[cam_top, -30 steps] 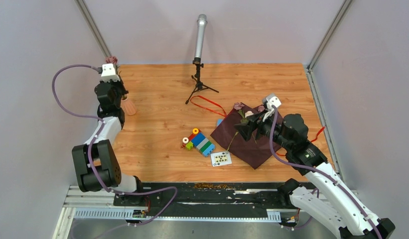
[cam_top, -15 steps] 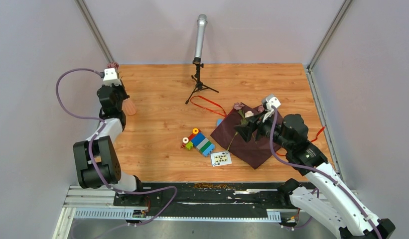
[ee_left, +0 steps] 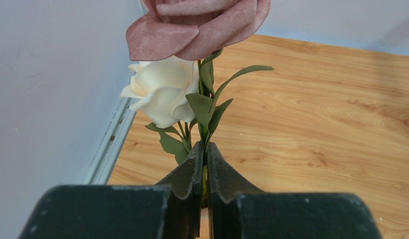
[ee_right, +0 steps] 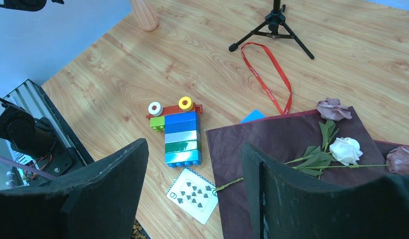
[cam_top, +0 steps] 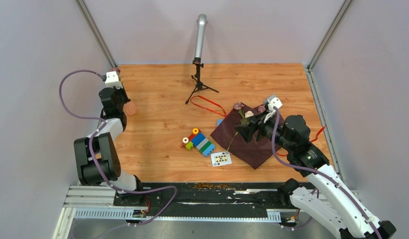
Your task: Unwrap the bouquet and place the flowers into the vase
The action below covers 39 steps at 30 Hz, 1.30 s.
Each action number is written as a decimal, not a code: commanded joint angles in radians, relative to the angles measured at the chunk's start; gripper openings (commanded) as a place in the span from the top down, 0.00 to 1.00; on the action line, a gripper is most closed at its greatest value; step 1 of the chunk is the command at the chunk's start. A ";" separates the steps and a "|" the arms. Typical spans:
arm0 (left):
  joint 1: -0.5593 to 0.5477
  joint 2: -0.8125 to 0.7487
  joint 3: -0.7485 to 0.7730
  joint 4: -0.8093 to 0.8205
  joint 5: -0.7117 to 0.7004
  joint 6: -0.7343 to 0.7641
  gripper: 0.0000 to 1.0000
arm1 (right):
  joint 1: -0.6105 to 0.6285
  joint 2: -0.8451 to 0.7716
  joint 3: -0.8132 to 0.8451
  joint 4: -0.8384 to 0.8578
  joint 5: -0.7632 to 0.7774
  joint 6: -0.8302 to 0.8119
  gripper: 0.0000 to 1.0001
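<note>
My left gripper (ee_left: 204,147) is shut on the green stems of two flowers, a dusty purple rose (ee_left: 197,25) and a cream rose (ee_left: 162,89), both upright past its fingertips. The top view shows it at the table's far left, over the salmon-pink vase (cam_top: 129,108), which it partly hides. The bouquet's maroon paper (cam_top: 252,147) lies spread flat at the right. Three more roses (ee_right: 345,150) lie on it. My right gripper (ee_right: 193,144) hovers open above the paper's left part, holding nothing. A red ribbon (cam_top: 207,105) lies loose behind the paper.
A grey microphone on a tripod (cam_top: 199,55) stands at the back centre. A stack of coloured toy blocks (cam_top: 198,142) and a playing card (cam_top: 221,158) lie left of the paper. Side walls and rails close in the left and right edges.
My left gripper has sunk a little over the vase with the two roses. The right arm has hardly moved.
</note>
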 commanded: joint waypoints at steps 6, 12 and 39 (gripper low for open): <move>0.011 0.003 -0.008 0.007 -0.039 -0.006 0.74 | -0.003 -0.022 -0.001 0.027 0.000 0.005 0.31; 0.011 -0.015 -0.010 0.002 -0.039 -0.012 0.58 | -0.003 -0.027 -0.003 0.027 0.006 0.008 0.29; 0.011 -0.234 0.190 -0.426 -0.002 -0.186 0.09 | -0.004 -0.052 -0.010 0.018 0.020 0.007 0.28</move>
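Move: The left hand grips the pink rose's stem just over the vase, whose middle is straight below, about 1 cm ahead and 10 cm down. The pink bloom stands some 12 cm above this hand and 3 cm ahead, in line with it; the white rose's bloom is roughly 5 cm ahead, 4 cm left and 8 cm up. From the right hand the vase lies around 20 cm ahead, 55 cm left and 18 cm lower. The left hand finishes lowering the pink rose's stem towards the vase, sinking only about 1 cm while its nearly shut fingers spread wide and let go of the stem. Still opening a little, it then draws back some 2 cm and climbs about 7 cm from its lowest point, up and away from the vase, rolling roughly 10 degrees so its left side dips. ##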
